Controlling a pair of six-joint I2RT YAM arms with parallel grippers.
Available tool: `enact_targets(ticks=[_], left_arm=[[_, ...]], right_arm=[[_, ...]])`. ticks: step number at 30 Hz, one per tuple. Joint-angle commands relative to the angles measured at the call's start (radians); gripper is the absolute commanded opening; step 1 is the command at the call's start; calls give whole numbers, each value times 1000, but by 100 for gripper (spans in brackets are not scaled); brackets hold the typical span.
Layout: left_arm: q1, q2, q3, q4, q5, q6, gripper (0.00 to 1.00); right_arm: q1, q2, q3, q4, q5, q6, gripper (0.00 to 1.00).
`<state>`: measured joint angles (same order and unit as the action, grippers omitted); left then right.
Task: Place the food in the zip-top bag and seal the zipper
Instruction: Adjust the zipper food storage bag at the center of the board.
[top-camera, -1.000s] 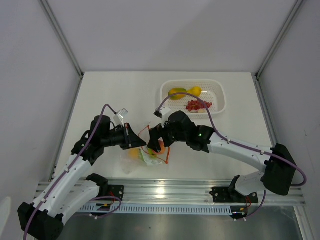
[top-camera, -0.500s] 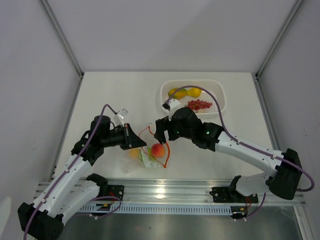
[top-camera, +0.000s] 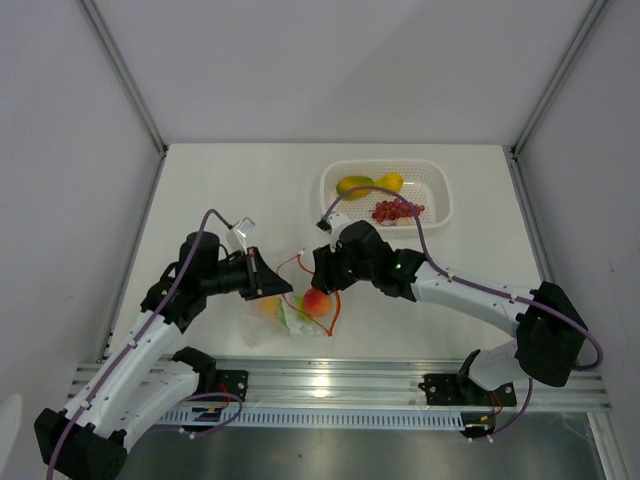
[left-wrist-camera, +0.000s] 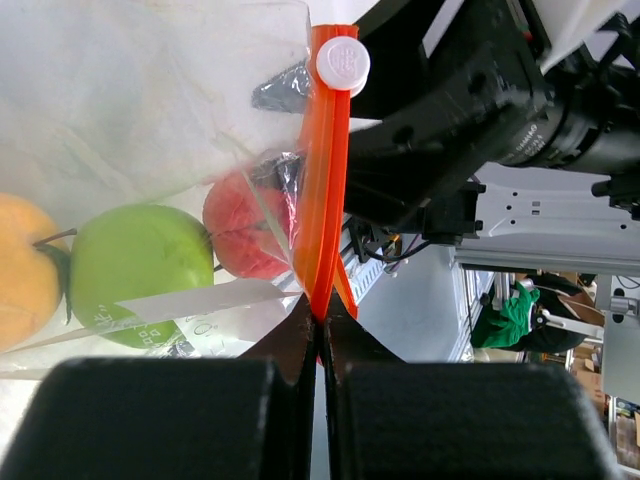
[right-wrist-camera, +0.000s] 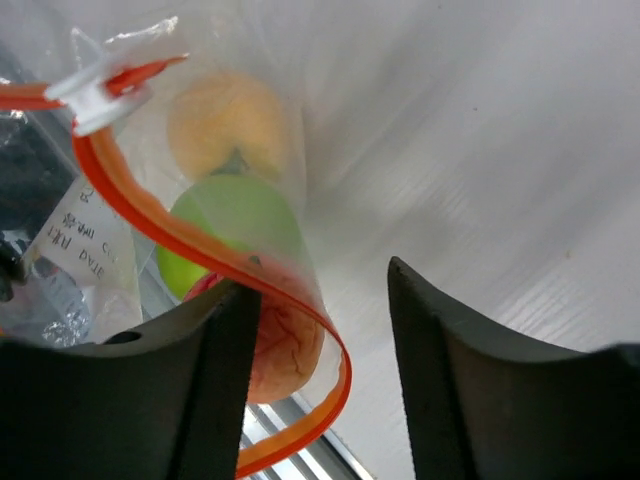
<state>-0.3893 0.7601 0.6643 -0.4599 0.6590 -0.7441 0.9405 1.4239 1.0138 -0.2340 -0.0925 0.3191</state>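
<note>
The clear zip-top bag (top-camera: 283, 305) lies at the near edge with its mouth open. Its orange zipper (top-camera: 337, 303) curls in a loop. My left gripper (top-camera: 287, 289) is shut on the zipper's left side, below the white slider (left-wrist-camera: 342, 62). Inside the bag lie an orange fruit (left-wrist-camera: 25, 270), a green apple (left-wrist-camera: 135, 270) and a peach (top-camera: 316, 301). My right gripper (top-camera: 322, 277) hovers open over the mouth. The zipper (right-wrist-camera: 150, 215) runs by its left finger, with the peach (right-wrist-camera: 285, 345) below. Its jaws (right-wrist-camera: 320, 282) hold nothing.
A white perforated basket (top-camera: 436, 170) stands at the back right. It holds a mango (top-camera: 352, 185), a yellow piece (top-camera: 392, 181) and a dark red grape bunch (top-camera: 396, 210). A purple cable arcs over it. A metal rail runs along the near edge.
The peach still lies in the bag. My right gripper lifted back, then came down over the mouth again with its jaws narrower. The left gripper kept its hold.
</note>
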Motion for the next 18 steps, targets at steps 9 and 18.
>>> enact_targets(ticks=[9,18], left_arm=[[7,-34,67,-23,2,-5,1],[7,-117,138,-54,11,-44,0]], right_arm=[[-29,0,49,0,26,-6,0],[-9,-92,288,-290,64,40,0]])
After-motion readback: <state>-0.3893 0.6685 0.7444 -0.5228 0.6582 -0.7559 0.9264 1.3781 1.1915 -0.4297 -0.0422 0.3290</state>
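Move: The right side of the bag's orange zipper rim lies almost between the right hand's half-open fingers, about 1 cm ahead, level sideways and 1 cm lower. From that hand the peach is roughly 5 cm back, 2 cm left and 7 cm down, and the green apple about 5 cm back, 5 cm left and 8 cm down. From the left hand, which already pinches the rim's other side, the right side lies some 2 cm ahead, 9 cm right and 3 cm lower. The orange rim's right side is pinched as the right fingers shut on it from a bit over half open, the hand easing about 1 cm forward; then that hand draws back to the right a little and lifts quickly, some 6 cm. The left hand keeps its shut grip on the rim's other side and at the end rises too, about 4 cm, drifting 1 cm back. ##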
